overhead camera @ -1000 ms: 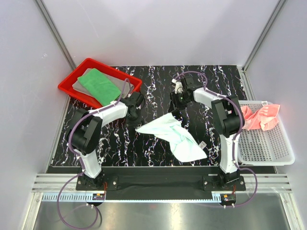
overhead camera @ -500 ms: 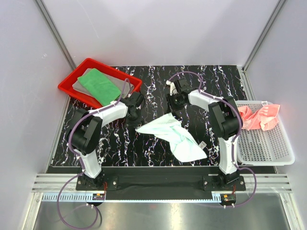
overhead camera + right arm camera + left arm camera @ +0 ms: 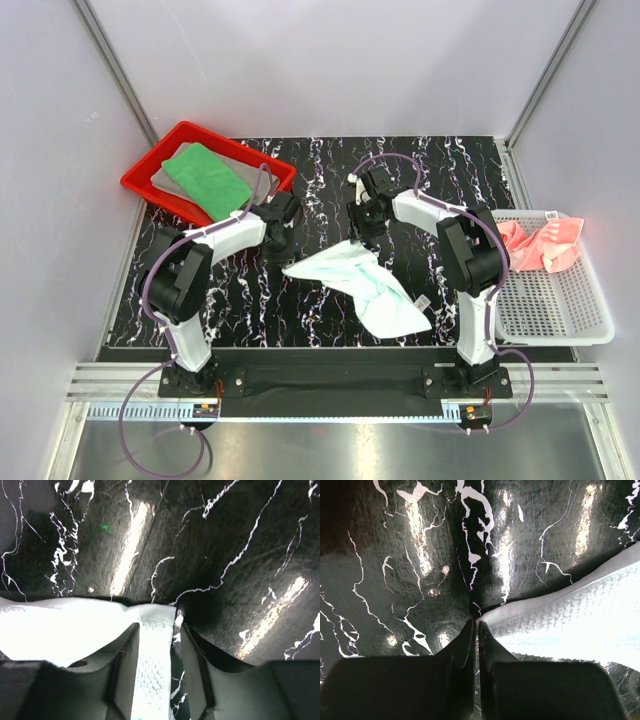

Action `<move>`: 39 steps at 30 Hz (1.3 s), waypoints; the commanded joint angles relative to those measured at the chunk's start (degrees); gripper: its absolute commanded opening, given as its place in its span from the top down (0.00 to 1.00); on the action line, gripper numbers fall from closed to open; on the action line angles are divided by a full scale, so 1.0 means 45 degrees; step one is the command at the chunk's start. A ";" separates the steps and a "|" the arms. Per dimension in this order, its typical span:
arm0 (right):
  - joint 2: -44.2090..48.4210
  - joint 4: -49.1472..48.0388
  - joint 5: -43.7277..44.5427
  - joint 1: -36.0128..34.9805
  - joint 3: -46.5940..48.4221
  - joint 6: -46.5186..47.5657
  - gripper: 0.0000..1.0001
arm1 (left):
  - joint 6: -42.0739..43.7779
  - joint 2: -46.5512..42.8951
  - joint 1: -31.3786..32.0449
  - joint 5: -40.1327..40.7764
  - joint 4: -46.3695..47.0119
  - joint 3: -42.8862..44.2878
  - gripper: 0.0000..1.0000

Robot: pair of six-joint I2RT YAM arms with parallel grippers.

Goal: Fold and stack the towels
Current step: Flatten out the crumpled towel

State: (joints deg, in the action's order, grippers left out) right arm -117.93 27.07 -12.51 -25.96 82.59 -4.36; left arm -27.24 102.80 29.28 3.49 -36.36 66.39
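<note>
The white towel (image 3: 365, 285) lies crumpled on the black marbled table, its label (image 3: 422, 301) at the near right. My right gripper (image 3: 358, 232) is at the towel's far corner; in the right wrist view it stands open (image 3: 159, 626) with a strip of the white towel (image 3: 152, 670) lying between the fingers, clear of the right one. My left gripper (image 3: 280, 245) is shut (image 3: 476, 625), with the towel's left corner (image 3: 492, 614) just beside its tip. A green towel (image 3: 205, 178) rests on a grey towel (image 3: 160, 175).
The green and grey towels sit in a red tray (image 3: 140, 183) at the far left. A white mesh basket (image 3: 555, 300) off the table's right edge holds the salmon-pink towel (image 3: 540, 242). Grey walls close in the table's far side and both ends.
My right gripper has shifted a little to the left and settled over the white towel's far corner. The left arm and the towel have stayed put.
</note>
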 commanded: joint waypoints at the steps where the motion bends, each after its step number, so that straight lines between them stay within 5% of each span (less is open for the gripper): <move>1: 0.0288 0.1270 0.0613 -0.0131 -0.0228 -0.0047 0.53 | 0.0078 -0.0619 -0.0061 0.0299 0.0150 0.0227 1.00; 20: -0.0863 0.1309 0.2175 -0.0990 0.0066 -0.0183 0.58 | 0.0039 -0.0463 -0.0061 0.0202 0.0170 0.0461 1.00; 24: -0.1156 0.1387 0.2507 -0.1029 0.0124 -0.0300 0.68 | 0.0019 -0.0501 -0.0061 0.0221 0.0189 0.0481 1.00; 28: -0.1157 0.1153 0.2683 -0.1029 0.0124 -0.0476 1.00 | 0.0039 -0.0521 -0.0061 0.0104 0.0325 0.0481 1.00; 39: 0.3253 0.1249 0.4749 -0.1010 0.0183 -0.1569 1.00 | 0.1365 -0.2180 -0.0002 -0.1887 0.0445 0.3286 1.00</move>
State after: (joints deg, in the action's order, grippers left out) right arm -113.60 32.01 3.31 -30.11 82.63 -9.02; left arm -23.88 99.57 29.28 -1.58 -36.25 73.12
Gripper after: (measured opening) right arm 0.010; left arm 0.015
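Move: The white towel's upper corner lies at the table right between the right hand's open fingertips, about 1 cm below the hand point. From the right hand, the towel's bulk is some 15 cm back and 4 cm right, its tag some 17 cm back and 12 cm right. From the left hand, which already pinches the towel's left corner, the upper corner is about 9 cm ahead and 13 cm right; the red bin's middle is roughly 22 cm ahead and 15 cm left. The towel's upper corner is pinched by the right hand, which eases back about 1 cm, settles slightly while rolling some 10 degrees to a more upright hold, shuts its half-open fingers, then rises and drifts right. The left hand waits with its corner still pinched, then lifts quickly about 5 cm, also going forward and right towards the right hand. ##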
